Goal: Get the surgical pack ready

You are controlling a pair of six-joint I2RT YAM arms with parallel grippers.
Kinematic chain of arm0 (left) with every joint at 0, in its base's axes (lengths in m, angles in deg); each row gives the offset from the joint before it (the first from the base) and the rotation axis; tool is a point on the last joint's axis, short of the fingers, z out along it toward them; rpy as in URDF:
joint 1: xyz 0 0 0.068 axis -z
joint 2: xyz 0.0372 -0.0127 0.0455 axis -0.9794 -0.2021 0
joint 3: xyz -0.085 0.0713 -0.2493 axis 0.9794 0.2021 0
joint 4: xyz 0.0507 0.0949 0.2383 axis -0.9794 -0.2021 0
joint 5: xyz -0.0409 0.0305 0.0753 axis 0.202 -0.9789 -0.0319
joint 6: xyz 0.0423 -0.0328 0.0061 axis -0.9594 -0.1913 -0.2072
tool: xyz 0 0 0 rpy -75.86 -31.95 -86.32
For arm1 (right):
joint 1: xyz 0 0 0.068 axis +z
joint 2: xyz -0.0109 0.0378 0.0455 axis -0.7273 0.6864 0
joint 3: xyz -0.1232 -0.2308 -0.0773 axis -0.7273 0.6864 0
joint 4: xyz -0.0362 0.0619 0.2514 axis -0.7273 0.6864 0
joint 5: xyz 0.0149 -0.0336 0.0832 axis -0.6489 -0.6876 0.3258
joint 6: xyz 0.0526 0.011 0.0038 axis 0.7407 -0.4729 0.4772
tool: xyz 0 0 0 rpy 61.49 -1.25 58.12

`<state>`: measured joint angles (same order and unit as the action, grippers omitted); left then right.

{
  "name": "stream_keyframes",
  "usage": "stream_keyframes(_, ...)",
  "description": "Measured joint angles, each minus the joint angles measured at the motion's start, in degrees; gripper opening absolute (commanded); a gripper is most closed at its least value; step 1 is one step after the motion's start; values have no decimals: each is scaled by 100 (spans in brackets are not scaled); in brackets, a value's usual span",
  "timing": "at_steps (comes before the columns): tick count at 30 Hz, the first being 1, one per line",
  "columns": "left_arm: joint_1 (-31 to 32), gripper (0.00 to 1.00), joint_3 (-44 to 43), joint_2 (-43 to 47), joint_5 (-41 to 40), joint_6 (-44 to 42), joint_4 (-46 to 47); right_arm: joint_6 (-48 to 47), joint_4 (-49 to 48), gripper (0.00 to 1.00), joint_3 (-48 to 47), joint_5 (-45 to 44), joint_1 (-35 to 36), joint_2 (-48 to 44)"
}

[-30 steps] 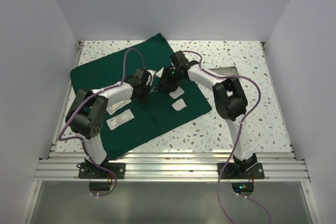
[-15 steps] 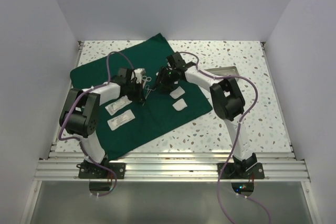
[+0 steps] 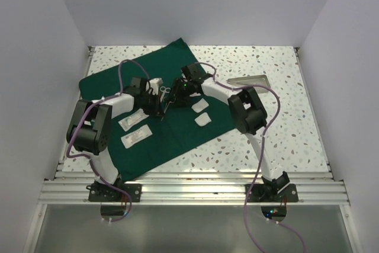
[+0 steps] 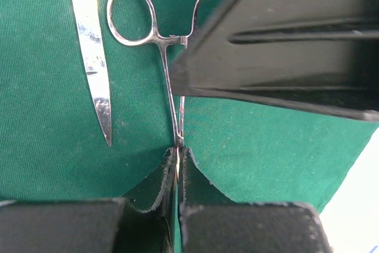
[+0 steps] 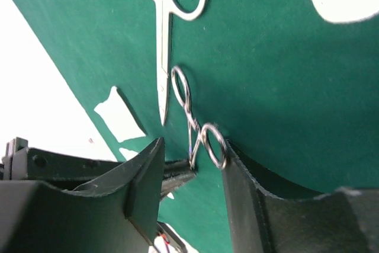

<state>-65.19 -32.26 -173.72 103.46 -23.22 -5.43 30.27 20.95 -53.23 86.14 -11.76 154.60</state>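
A dark green drape [image 3: 177,137] lies spread on the table. On it, steel forceps [image 4: 172,87] lie with their ring handles pointing away, and my left gripper [image 4: 176,167] is shut on their tips. My right gripper [image 5: 193,146] stands open over the ring handles [image 5: 194,128], one ring touching its right finger [image 5: 243,194]. Steel scissors [image 5: 163,45] lie on the cloth just beside the forceps. In the top view both grippers meet near the drape's middle, the left gripper [image 3: 161,106] facing the right gripper [image 3: 175,92].
Two white gauze pads [image 3: 200,106] [image 3: 203,119] lie on the drape right of the grippers. Two white packets [image 3: 131,119] [image 3: 135,137] lie to the left. A shallow steel tray [image 3: 249,80] sits on the speckled table, off the cloth at the right.
My left gripper has shut on the forceps tips and drawn back to the left. My right gripper has followed to the left, leaving the steel tray uncovered.
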Motion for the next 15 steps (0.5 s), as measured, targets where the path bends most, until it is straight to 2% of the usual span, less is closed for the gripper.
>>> stream_keyframes(2,-2,0,2,0,17,0,0,83,-33,41,-90,20,11,92)
stream_keyframes(4,-2,0,4,0,24,0,0,151,-68,32,-201,33,31,190)
stream_keyframes(5,-2,0,4,0,28,-2,-2,188,-90,28,-254,31,33,243)
stream_keyframes(6,-2,2,4,0,31,-4,-7,212,-114,18,-293,28,35,280)
stream_keyframes(7,-2,17,0,2,31,-7,-15,221,-133,13,-299,24,39,306)
stream_keyframes(8,-2,24,-2,4,31,-22,-28,258,-136,2,-299,31,39,310)
stream_keyframes(11,-13,40,-24,70,35,-50,-133,293,-262,0,-302,68,46,280)
stream_keyframes(15,-13,49,-79,249,-223,-70,-560,310,-402,0,-186,15,39,225)
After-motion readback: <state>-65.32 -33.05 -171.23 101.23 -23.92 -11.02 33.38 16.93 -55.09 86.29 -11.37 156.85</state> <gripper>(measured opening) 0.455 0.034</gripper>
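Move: For my right hand, the hemostat's rings lie about 1 cm ahead, 2 cm to the left and 1 cm below. The scissors' middle is about 5 cm left and 2 cm ahead, and a gauze pad lies some 7 cm ahead and 3 cm right. From my left hand, already pinching the hemostat's tips, the rings are some 7 cm ahead and 4 cm right; the nearer white packet is about 11 cm left and 2 cm back. I slide my right hand about 2 cm left and forward, dipping slightly, and shut its half-open fingers on the hemostat's ring end. As they close, my left hand, still until then, opens about halfway and lets go of the tips, then backs off about 1.5 cm up, left and back. ##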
